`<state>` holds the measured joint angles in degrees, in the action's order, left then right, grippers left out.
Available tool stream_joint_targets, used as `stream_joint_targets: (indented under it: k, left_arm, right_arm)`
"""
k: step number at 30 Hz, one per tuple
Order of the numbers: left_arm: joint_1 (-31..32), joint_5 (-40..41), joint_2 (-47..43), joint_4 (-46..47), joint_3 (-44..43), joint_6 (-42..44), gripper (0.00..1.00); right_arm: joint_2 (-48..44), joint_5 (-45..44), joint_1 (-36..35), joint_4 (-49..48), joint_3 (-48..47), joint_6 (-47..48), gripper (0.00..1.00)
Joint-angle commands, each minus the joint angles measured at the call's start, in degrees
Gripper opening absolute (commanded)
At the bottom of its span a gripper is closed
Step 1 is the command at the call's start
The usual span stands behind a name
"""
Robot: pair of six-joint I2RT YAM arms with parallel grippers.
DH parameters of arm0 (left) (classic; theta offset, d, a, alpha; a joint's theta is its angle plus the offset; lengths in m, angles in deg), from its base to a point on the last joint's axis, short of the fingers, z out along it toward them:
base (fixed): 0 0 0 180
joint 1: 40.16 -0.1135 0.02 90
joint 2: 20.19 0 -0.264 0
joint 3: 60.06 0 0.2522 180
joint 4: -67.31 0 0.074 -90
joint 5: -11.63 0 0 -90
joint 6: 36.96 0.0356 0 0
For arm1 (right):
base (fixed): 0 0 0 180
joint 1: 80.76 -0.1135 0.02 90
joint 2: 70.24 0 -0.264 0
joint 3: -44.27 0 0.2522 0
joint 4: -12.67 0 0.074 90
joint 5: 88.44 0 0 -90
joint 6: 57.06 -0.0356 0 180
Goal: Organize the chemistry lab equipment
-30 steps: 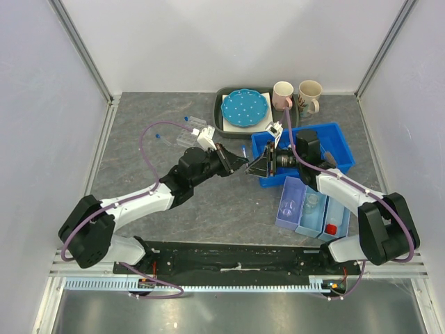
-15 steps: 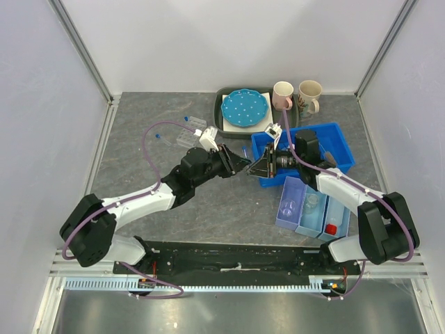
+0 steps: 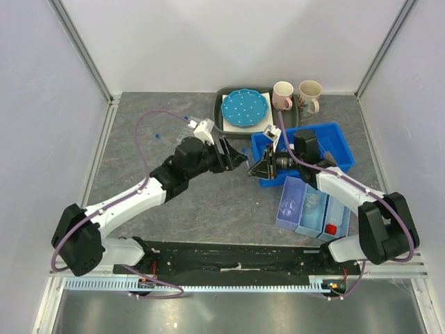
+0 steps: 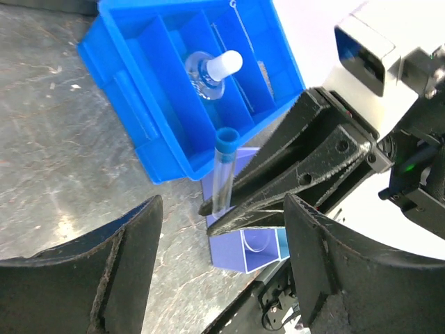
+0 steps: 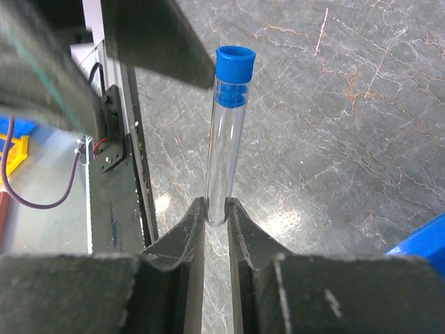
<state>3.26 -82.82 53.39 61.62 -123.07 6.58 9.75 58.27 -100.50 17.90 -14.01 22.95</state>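
Observation:
A clear blue-capped tube [image 5: 226, 139] sticks out from my right gripper [image 5: 216, 209], which is shut on its rounded bottom end above the grey table. The left wrist view shows the same tube [image 4: 223, 174] in the right gripper's black fingers [image 4: 299, 181]. My left gripper [image 4: 222, 209] is open, its jaws wide on either side of the tube and touching nothing. From above, the left gripper [image 3: 235, 157] faces the right gripper [image 3: 257, 167] near the blue bin [image 3: 337, 138]. A stoppered glass flask [image 4: 208, 69] lies in the bin.
Small purple and light-blue trays [image 3: 286, 221] at the right front hold glassware and a red-capped bottle [image 3: 332, 228]. A clear rack with tubes [image 3: 191, 129] lies at the back left. The blue dotted plate [image 3: 243, 106] rests on a dark tray beside two mugs [image 3: 283, 94].
My right gripper has shut on the tube's bottom end. My left gripper has opened, let go of the tube and drawn back a little to the left.

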Motion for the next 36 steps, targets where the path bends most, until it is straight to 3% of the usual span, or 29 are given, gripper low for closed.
stream_joint_targets:
  k: [1,8,15,21,24,25,27,30,31,33,34,36]
  left_arm:
    - [-4.21,-5.47,-0.63,-10.96,-6.72,6.98,0.76]
    - [-5.27,-12.94,5.07,-21.60,-17.17,12.26,0.74]
    - [-5.27,-16.38,12.80,-26.61,-23.78,14.29,0.61]
    - [-5.27,-17.79,16.15,-29.26,-27.82,15.69,0.42]
    - [-5.27,-18.75,17.03,-30.31,-28.88,16.13,0.23]
    - [-5.27,-18.76,17.03,-30.31,-28.88,16.13,0.12]
    - [-5.27,-18.84,16.68,-30.49,-28.79,16.22,0.03]
    - [-5.36,-16.92,15.37,-30.75,-27.65,16.22,0.02]
    - [-5.36,-15.95,14.84,-31.01,-27.21,16.05,0.02]
    - [-5.97,-12.09,13.08,-31.54,-25.63,15.44,0.02]
    - [-6.41,-9.81,12.21,-31.54,-24.24,15.17,0.02]
    - [-8.17,-7.34,9.93,-31.54,-23.00,14.64,0.02]
  right_arm:
    - [-1.06,1.65,-0.73,3.07,-2.95,6.91,0.16]
    - [-1.06,3.06,-1.52,5.90,-3.74,11.04,0.16]
    - [-1.15,3.58,-1.87,7.30,-4.09,12.72,0.16]
    - [-1.06,3.67,-2.14,8.09,-4.35,13.69,0.16]
    - [-0.88,3.41,-2.31,8.45,-4.62,14.48,0.16]
    - [-0.80,3.32,-2.40,8.45,-4.71,14.57,0.16]
    - [-0.80,2.97,-2.40,8.88,-4.79,14.92,0.17]
    - [-0.88,1.92,-2.40,11.25,-5.23,16.15,0.32]
    - [-0.97,1.57,-2.40,11.69,-5.58,17.11,0.49]
    - [-1.58,0.25,-2.31,13.36,-5.94,18.34,0.64]
    - [-2.02,-0.02,-2.31,13.98,-6.29,20.00,0.77]
    - [-2.64,-1.33,-2.23,15.13,-6.46,20.81,0.89]
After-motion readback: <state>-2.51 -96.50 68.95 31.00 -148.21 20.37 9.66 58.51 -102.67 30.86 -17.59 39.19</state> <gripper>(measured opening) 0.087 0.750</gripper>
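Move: The test tube stands upright in the right hand's shut fingers, its blue cap some 8 cm above that hand, about 2 cm ahead and 1 cm left. From the open left hand the cap lies around 4 cm ahead and 3 cm right, about level. The blue tray is roughly 3 cm ahead and 19 cm right of the left hand, the purple bin about 11 cm back and 16 cm right, both some 17 cm below. The test tube passes from hand to hand. The right hand keeps its pinch on the lower end and eases it back about 1.5 cm, slightly down, towards the left fingers; these first swing forward, left and up a little, then come down some 4 cm and right, turning clockwise and rolling about 20 degrees overall, and close on the cap. The right fingers then open and let go. ##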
